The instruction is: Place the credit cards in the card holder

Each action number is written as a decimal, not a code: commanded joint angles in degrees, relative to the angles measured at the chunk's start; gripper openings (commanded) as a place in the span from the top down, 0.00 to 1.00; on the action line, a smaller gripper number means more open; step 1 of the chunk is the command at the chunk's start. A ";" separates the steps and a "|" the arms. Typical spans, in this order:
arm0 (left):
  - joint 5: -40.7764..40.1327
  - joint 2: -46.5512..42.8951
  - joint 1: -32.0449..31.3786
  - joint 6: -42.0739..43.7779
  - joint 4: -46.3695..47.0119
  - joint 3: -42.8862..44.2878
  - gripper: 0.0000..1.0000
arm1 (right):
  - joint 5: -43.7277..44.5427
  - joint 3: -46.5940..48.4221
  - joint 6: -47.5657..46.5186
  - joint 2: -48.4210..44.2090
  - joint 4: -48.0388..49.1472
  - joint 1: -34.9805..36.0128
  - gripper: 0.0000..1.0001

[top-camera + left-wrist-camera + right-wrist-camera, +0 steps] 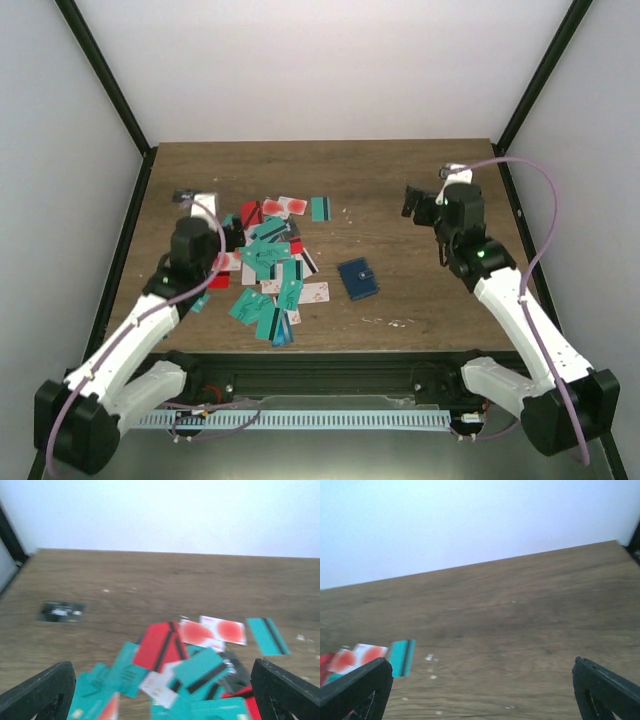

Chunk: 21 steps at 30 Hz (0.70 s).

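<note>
The credit cards (270, 268) lie in a loose heap at the table's left middle, mostly teal, with some red and some white with red blotches. To the right of the heap the card holder (358, 278), a dark navy case, lies flat and closed. My left gripper (212, 228) hovers at the heap's left edge, open and holding nothing. Its view shows a red card (162, 645) and teal cards (200, 672) between wide fingers (42, 692). My right gripper (428, 195) hangs open and empty over bare wood at the far right. A teal card (401, 657) shows at that view's left edge.
A small black-grey object (183, 195) (61, 612) lies near the table's far left. Black frame posts (105, 75) rise at the back corners against white walls. Bare wood (520, 630) stretches ahead of the right gripper.
</note>
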 commanded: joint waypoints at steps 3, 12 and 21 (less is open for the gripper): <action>-11.78 -11.41 3.19 11.81 34.16 -23.39 0.03 | 10.95 -19.90 -8.60 -6.53 23.43 -0.99 0.00; -1.93 -4.78 10.89 11.90 53.40 -36.71 0.02 | 5.16 -42.18 -13.35 -8.81 48.26 -1.05 0.00; 2.05 14.11 15.50 10.73 76.17 -37.08 0.00 | 1.62 -51.03 -19.12 7.53 81.42 -4.03 0.00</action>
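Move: Lying closed on the table, the card holder is about 35 cm right of the left hand, 8 cm back and 22 cm lower. The main card heap is some 10 cm right of that hand and 3 cm back, while the lone black card is about 21 cm ahead and 19 cm left. From the right hand, the holder is roughly 19 cm left, 9 cm back and 28 cm below. Sinking with empty, wide-open fingers, both hands settle back over the table and touch nothing. The right drops about 17 cm, fast at first, easing slightly back and right; the left goes down some 11 cm and 9 cm left, away from the card holder. Both wrists tip their fingers up 10 to 15 degrees, and the left also turns slightly counter-clockwise. ##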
